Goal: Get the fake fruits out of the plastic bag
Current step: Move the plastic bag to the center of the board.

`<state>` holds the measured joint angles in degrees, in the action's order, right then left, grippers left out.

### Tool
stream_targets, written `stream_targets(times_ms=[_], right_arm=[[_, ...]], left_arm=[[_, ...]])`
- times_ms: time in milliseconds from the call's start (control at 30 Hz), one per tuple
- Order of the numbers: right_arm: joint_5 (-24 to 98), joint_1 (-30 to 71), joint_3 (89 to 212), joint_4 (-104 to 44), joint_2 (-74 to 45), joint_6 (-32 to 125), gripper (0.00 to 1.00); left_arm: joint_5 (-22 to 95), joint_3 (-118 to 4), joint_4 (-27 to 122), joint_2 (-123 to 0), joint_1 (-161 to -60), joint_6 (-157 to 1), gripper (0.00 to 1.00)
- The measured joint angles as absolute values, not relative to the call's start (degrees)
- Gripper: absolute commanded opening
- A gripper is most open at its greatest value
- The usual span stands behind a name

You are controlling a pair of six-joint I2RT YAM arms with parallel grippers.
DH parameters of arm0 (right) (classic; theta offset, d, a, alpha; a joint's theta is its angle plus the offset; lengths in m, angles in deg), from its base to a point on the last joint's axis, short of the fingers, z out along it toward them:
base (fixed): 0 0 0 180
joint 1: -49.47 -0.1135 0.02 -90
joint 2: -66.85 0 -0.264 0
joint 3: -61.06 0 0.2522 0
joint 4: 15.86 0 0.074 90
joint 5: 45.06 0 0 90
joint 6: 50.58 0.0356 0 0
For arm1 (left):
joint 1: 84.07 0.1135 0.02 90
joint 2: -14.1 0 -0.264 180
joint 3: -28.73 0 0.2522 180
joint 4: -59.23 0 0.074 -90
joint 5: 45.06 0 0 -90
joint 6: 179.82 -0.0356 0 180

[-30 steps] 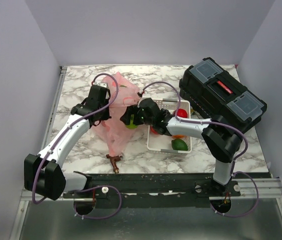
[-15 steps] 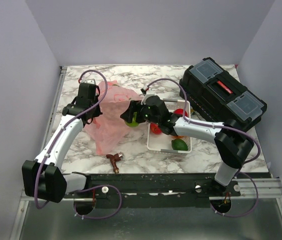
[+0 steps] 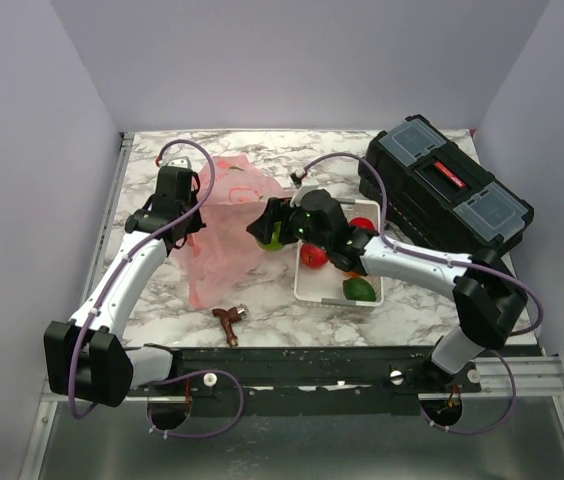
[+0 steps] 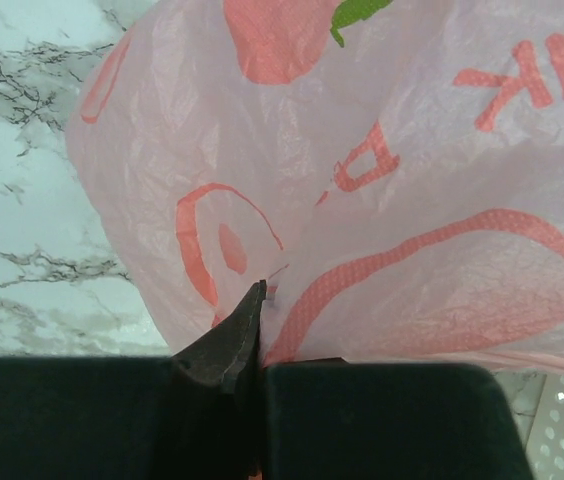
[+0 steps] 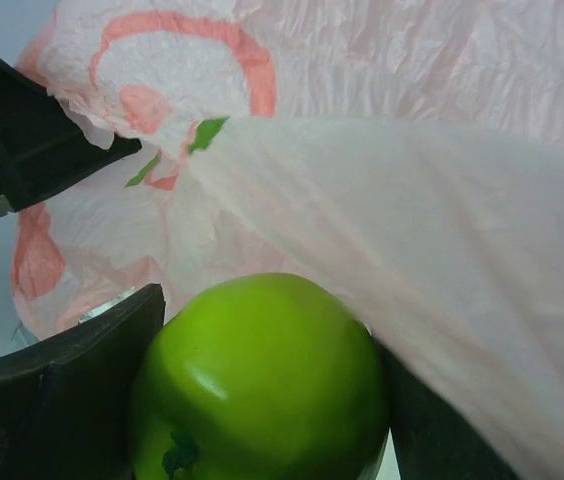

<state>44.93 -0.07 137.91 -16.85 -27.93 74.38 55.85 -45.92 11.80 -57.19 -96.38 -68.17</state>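
Note:
The pink plastic bag point(image 3: 224, 235) lies crumpled on the marble table, left of centre, and it fills the left wrist view point(image 4: 392, 180). My left gripper point(image 3: 190, 222) is shut on a fold of the bag at its left side point(image 4: 259, 315). My right gripper point(image 3: 272, 232) is closed round a light green round fruit point(image 3: 275, 236) at the bag's right edge, just left of the tray. In the right wrist view the green fruit point(image 5: 262, 400) sits between the dark fingers point(image 5: 82, 370), with bag film draped beside it point(image 5: 442, 250).
A white tray point(image 3: 303, 294) right of the bag holds a red apple point(image 3: 363, 226), an orange-red fruit point(image 3: 312, 256) and a dark green oval fruit point(image 3: 359, 289). A black toolbox point(image 3: 447, 190) stands at the back right. A small brown piece point(image 3: 228, 320) lies near the front edge.
My right gripper has carried the green fruit up and to the right, away from the bag's opening. The left gripper pulled the bag to the left, then held still.

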Motion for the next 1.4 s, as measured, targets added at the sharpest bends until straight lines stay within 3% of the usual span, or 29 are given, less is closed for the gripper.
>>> stream_targets(times_ms=[267, 500, 667, 967, 1200, 1400], right_arm=[[53.6, -0.1, 128.7, -22.0, -14.7, 70.9, 0.05], [47.7, -0.3, 122.4, -24.9, -5.1, 69.1, 0.06], [34.2, -0.3, 122.6, -24.4, -7.4, 69.1, 0.06], [13.0, -1.4, 129.2, -15.4, -25.0, 75.6, 0.06], [11.0, -2.7, 132.7, -14.4, -23.3, 75.2, 0.01], [14.7, -2.7, 126.6, -14.7, -15.9, 73.8, 0.01]], left_arm=[[55.8, -44.2, 12.6, -56.3, -96.4, -68.8, 0.00], [55.4, -44.2, 12.8, -56.3, -96.4, -68.5, 0.00], [54.2, -44.2, 13.2, -56.3, -95.8, -68.2, 0.00], [45.4, -43.6, 16.1, -56.2, -95.4, -68.2, 0.00], [54.8, -43.6, 14.4, -55.0, -95.2, -66.0, 0.00], [63.0, -42.7, 14.0, -49.9, -93.4, -62.9, 0.00]])
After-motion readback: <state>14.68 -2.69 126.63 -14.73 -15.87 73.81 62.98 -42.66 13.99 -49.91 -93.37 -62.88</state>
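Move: The plastic bag is pinched at its edge by the left gripper; its middle lies about 5 cm to that hand's right, 4 cm ahead and 9 cm below. From the right gripper, already holding the green fruit, the bag's middle is some 9 cm ahead, 9 cm left and 10 cm down. The tray's middle lies roughly 16 cm to the right of the right hand and 6 cm ahead, the hammer about 9 cm left and 12 cm back, both some 13 cm lower. Swing the right gripper, green fruit kept in its grip, about 8 cm right, then draw it back towards the base and curve left again, roughly 14 cm back in all, dipping, then rising and turning some 30 degrees counter-clockwise; finish with a small move right. Keep the left fingers shut on the bag, hold, nudge right, then pull left and up. ##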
